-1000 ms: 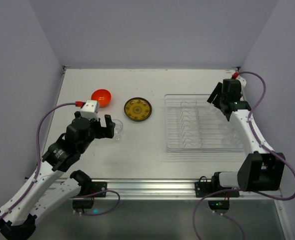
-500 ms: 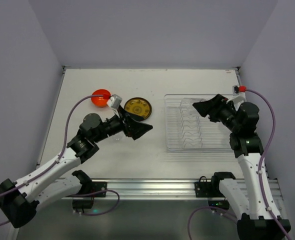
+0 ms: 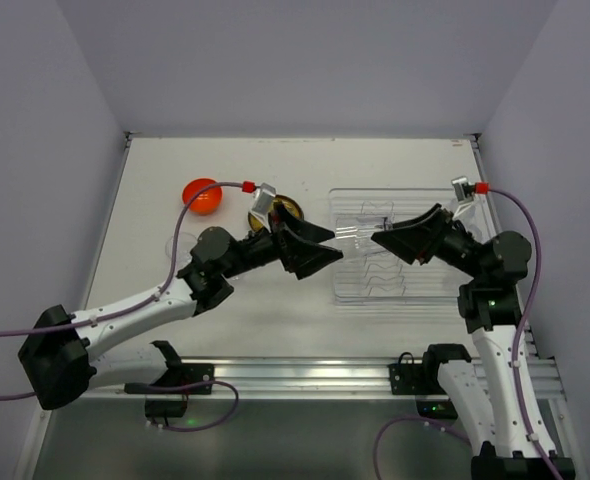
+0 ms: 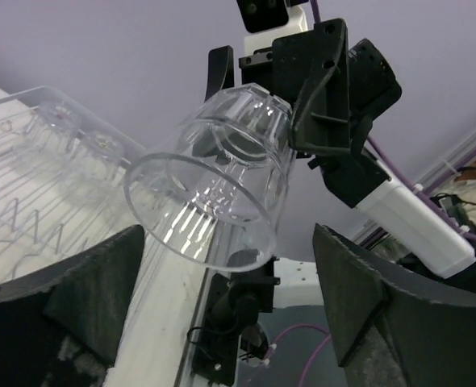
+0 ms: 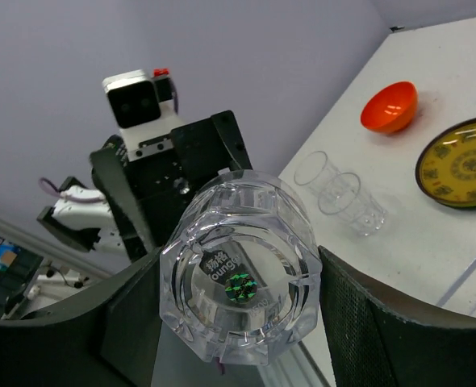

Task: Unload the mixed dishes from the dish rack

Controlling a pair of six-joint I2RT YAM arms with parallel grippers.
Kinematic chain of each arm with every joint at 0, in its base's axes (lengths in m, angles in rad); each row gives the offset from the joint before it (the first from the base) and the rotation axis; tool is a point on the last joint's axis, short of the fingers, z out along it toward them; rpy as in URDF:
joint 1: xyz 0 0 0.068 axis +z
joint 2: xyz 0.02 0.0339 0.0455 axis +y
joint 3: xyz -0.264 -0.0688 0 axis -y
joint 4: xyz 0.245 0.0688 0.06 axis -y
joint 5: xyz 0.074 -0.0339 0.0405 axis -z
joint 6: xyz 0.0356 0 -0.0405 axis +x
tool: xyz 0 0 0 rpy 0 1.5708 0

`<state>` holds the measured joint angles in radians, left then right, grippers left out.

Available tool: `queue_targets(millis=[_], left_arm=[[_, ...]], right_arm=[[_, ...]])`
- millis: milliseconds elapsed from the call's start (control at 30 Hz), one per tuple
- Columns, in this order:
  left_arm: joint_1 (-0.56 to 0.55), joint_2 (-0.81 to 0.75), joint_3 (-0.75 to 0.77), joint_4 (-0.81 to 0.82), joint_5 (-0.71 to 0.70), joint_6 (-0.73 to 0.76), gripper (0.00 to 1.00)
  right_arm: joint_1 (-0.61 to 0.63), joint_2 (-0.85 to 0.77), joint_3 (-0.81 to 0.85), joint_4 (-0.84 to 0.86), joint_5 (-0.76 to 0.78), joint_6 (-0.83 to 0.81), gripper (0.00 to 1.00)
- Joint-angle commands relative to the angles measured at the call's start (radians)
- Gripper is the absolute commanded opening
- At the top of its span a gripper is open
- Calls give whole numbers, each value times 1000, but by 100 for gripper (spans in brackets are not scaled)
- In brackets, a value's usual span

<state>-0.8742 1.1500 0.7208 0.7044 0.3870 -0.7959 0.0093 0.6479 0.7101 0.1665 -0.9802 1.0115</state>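
Observation:
A clear cup (image 3: pixel 357 237) hangs in the air over the left edge of the dish rack (image 3: pixel 415 292). My right gripper (image 3: pixel 380 240) is shut on it, a finger pressed to each side of its base end (image 5: pixel 238 266). The left gripper (image 3: pixel 327 246) faces it from the other side, open, its fingers (image 4: pixel 101 298) apart on either side of the cup's open rim (image 4: pixel 202 218) without touching it. An orange-red bowl (image 3: pixel 202 196) and a patterned yellow-brown plate (image 5: pixel 464 165) rest on the table at the left. Two more clear cups (image 5: pixel 339 193) lie near them.
The left arm (image 3: pixel 135 305) stretches across the table's left half and covers part of the yellow-brown plate (image 3: pixel 289 208). Clear plastic dividers (image 4: pixel 28 242) fill the rack's floor. The right arm's base (image 3: pixel 430 365) sits at the near edge.
Both arms swung toward the middle. The right gripper carried the cup left from the rack's far right corner; the left gripper left the cups on the table, met it, and its jaws narrowed slightly.

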Motion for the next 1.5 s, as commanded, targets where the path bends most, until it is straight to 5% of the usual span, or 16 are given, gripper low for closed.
queue_targets(millis=[0, 267, 333, 433, 533, 567, 667, 733, 900, 1100, 1467], left_arm=[[-31, 57, 65, 193, 19, -51, 79], [-118, 134, 115, 320, 29, -68, 22], [-131, 131, 115, 319, 20, -65, 0], [-134, 113, 98, 308, 12, -59, 0], [-134, 61, 103, 127, -51, 7, 0], [-134, 41, 114, 40, -78, 76, 0], [-134, -33, 193, -346, -320, 215, 0], [-134, -61, 262, -602, -432, 270, 0], [-131, 13, 413, -1094, -663, 354, 0], [-108, 249, 580, -1400, -692, 351, 0], [-54, 540, 680, -1560, -645, 422, 0]], right_arm=[[6, -40, -12, 165, -95, 90, 0], [8, -42, -55, 275, -120, 144, 0], [8, -47, -64, 283, -120, 142, 0], [8, -48, -72, 274, -109, 130, 0], [4, -45, -48, 152, -65, 55, 89], [4, -44, -22, 54, -26, -70, 99], [3, -60, 78, -435, 301, -321, 99], [4, -91, 101, -524, 547, -407, 99], [4, -136, 123, -657, 775, -481, 99], [4, -180, 143, -745, 865, -522, 99], [4, -182, 141, -766, 873, -574, 99]])
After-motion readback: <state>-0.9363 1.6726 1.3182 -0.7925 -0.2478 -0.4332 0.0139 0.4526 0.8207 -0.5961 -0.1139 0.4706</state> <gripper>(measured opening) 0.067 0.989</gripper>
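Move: The glass to be handed over sits crosswise, its base in the right hand's fingers, its open rim towards the left hand; its middle lies about 4 cm right of the left hand, 1 cm ahead and 1 cm above. From the right hand that middle is roughly 4 cm left, 1 cm ahead and level. On the table, the gold plate is some 21 cm ahead, 12 cm left and 33 cm below the left hand; the nearer standing glass is about 11 cm ahead, 20 cm left and 29 cm below. Rightward, back and up by a few centimetres each, the left hand meets the glass and shuts on its rim wall; the right hand eases back, opens wider and withdraws about 12 cm right and down, turning clockwise. The left then carries the glass forward, left and some 27 cm down towards the table near the standing glasses, swinging its fingers to point down. ##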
